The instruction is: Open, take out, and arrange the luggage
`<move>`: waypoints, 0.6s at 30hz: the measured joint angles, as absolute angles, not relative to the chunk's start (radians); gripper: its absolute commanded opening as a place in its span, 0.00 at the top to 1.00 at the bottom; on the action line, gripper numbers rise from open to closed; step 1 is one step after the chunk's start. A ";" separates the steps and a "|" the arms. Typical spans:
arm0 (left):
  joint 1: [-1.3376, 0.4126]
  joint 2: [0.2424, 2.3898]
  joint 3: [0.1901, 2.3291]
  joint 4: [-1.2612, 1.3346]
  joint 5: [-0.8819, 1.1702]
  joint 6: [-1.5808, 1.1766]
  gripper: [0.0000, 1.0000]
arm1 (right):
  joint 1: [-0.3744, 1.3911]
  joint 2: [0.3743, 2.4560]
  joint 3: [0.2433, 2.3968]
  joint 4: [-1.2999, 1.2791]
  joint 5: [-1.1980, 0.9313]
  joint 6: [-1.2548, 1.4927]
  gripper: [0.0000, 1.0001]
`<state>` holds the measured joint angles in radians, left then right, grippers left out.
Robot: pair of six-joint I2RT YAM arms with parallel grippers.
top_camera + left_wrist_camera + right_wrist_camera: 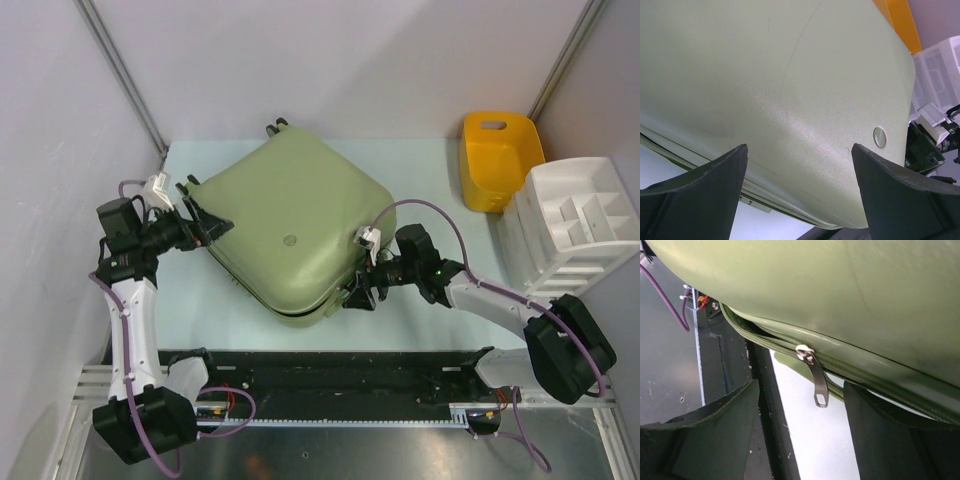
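Note:
The pale sage-green luggage point(290, 225) lies partly unzipped and flat on the table, turned diagonally, with its round logo point(879, 136) facing up. My left gripper point(205, 222) stands open at the luggage's left corner; in the left wrist view the shell point(790, 90) fills the space beyond the spread fingers point(715, 185). My right gripper point(358, 293) is open at the near right edge. A metal zipper pull point(817, 380) hangs from the zipper seam between its two fingers point(875, 430), touching neither. The lining and contents are hidden.
A yellow plastic tub point(500, 160) stands at the back right, with a white divided organizer tray point(580, 220) beside it at the right edge. The black rail point(340, 375) with the arm bases runs along the near edge. Grey walls enclose the table.

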<state>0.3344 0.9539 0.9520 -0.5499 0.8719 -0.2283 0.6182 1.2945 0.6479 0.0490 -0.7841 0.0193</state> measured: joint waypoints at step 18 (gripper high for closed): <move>0.334 0.952 0.952 -0.550 0.878 -0.204 0.15 | 0.660 1.363 0.648 0.185 -0.733 0.146 0.95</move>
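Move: The metal zipper pull on the luggage's side seam hangs just off my right fingertips: roughly 3 cm to the left, 1 cm forward, at about their height. The seam's gaping part is some 7 cm left and 2 cm back of that hand; the round badge on the lid is about 13 cm left, 11 cm forward and 6 cm higher. From my left hand the pull lies about 24 cm right, 10 cm back and 13 cm lower. I ease my right hand about 2 cm left, in towards the luggage's seam, then bring it forward about 1 cm after a tiny drift back. The fingers stay well open until they straddle the hanging zipper pull, then close most of the way on its tab, one fingertip on each side; the wrist hardly turns. ##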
